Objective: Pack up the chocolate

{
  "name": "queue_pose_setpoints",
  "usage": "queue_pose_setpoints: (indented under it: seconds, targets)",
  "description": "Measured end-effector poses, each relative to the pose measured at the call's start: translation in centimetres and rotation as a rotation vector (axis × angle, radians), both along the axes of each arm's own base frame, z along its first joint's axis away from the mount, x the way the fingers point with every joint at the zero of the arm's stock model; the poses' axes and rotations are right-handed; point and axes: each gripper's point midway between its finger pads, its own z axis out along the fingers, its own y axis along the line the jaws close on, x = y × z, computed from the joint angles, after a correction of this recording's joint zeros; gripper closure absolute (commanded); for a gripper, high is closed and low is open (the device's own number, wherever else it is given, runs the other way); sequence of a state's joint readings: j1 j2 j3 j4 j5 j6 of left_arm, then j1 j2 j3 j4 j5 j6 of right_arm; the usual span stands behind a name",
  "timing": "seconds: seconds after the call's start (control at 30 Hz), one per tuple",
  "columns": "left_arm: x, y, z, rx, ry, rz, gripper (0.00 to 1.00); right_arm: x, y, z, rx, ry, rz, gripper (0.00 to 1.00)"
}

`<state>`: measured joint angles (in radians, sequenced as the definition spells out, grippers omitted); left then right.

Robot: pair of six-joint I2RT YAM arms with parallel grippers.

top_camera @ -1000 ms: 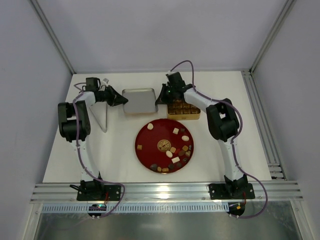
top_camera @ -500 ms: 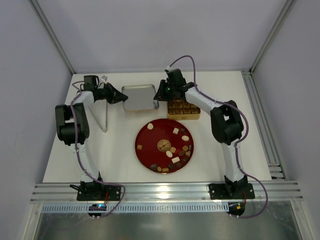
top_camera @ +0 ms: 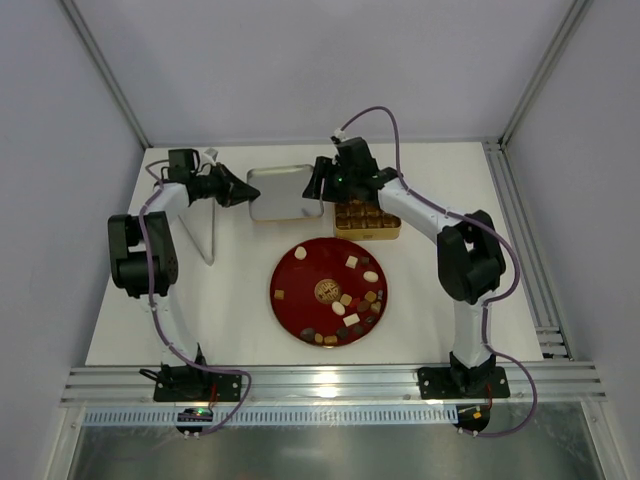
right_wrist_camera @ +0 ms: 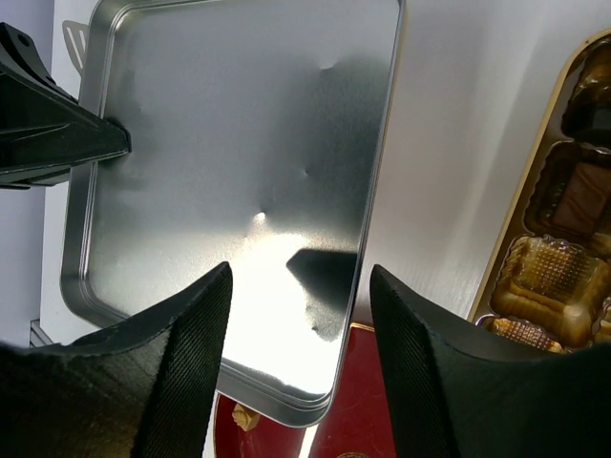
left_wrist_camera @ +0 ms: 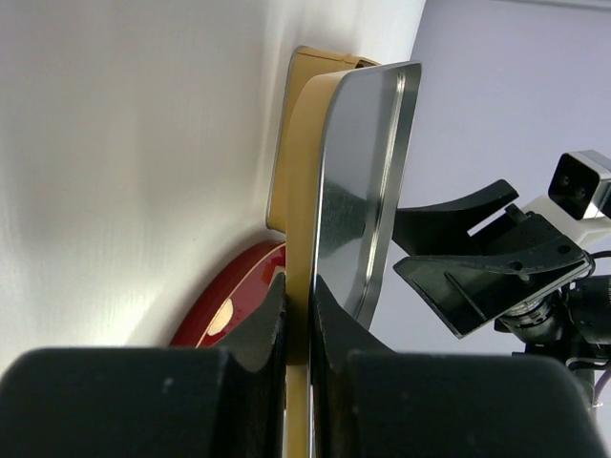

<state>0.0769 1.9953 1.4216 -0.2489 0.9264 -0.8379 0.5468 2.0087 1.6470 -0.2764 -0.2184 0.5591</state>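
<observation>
Several small chocolates (top_camera: 351, 262) in brown and cream lie scattered on the round red plate (top_camera: 300, 290). The square gold tin (top_camera: 367, 218) behind the plate holds a few pieces (right_wrist_camera: 576, 205) in its cells. My left gripper (top_camera: 238, 188) is shut on the left edge of the tin's lid (top_camera: 283, 192), whose silver inside faces up. The fingers (left_wrist_camera: 267, 320) pinch the lid's rim (left_wrist_camera: 304, 191). My right gripper (top_camera: 322, 186) stands open over the lid's right edge (right_wrist_camera: 372, 191), touching nothing.
The white table (top_camera: 200, 300) is bounded by grey walls and a metal rail (top_camera: 320, 380) at the near edge. A pair of metal tongs lies by the left arm. The lid hangs just behind the plate, close beside the tin.
My right gripper has opened and let go of the lid's right edge. The lid has shifted slightly back, held now only by my left gripper.
</observation>
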Motion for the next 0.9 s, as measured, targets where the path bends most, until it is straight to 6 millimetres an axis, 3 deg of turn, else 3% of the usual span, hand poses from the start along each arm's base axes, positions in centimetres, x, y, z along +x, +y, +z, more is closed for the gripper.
queue_pose_setpoints:
  seconds: [0.37,0.7,0.8,0.9]
  targets:
    - [-1.0,-0.4,0.8,-0.021,-0.01,-0.007,1.0,-1.1,-1.8,0.5,-0.038,-0.032,-0.038,0.27]
    - [-1.3,-0.5,1.6,-0.034,-0.015,-0.006,1.0,-2.6,-4.2,4.3,-0.081,-0.155,-0.045,0.2]
    - [-1.4,-0.6,1.7,-0.041,-0.01,-0.006,1.0,-4.2,-4.6,5.9,-0.154,-0.245,0.004,0.18]
    - [-1.6,-0.7,1.6,-0.048,-0.002,-0.007,1.0,-7.0,-2.8,8.5,-0.259,-0.402,0.105,0.17]
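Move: The left hand holds the grey lid by its left edge. The chocolate box the lid is meant for lies about 26 cm to this hand's right, 4 cm nearer the base and 12 cm below. The red plate is some 17 cm right and 24 cm back. From the empty right hand, the lid's middle is about 7 cm left and 2 cm back, slightly lower; the box is 12 cm right and 6 cm back, and the red plate 26 cm back and 3 cm right. The left fingers keep their pinch on the lid's edge, easing it up and back a centimetre or two. The right hand, already off its grip, opens wider and backs away from the lid: first a few centimetres right, then mostly up and back, ending some 7 cm higher and 6 cm nearer the base, its fingertips tipping up about 20 degrees. ##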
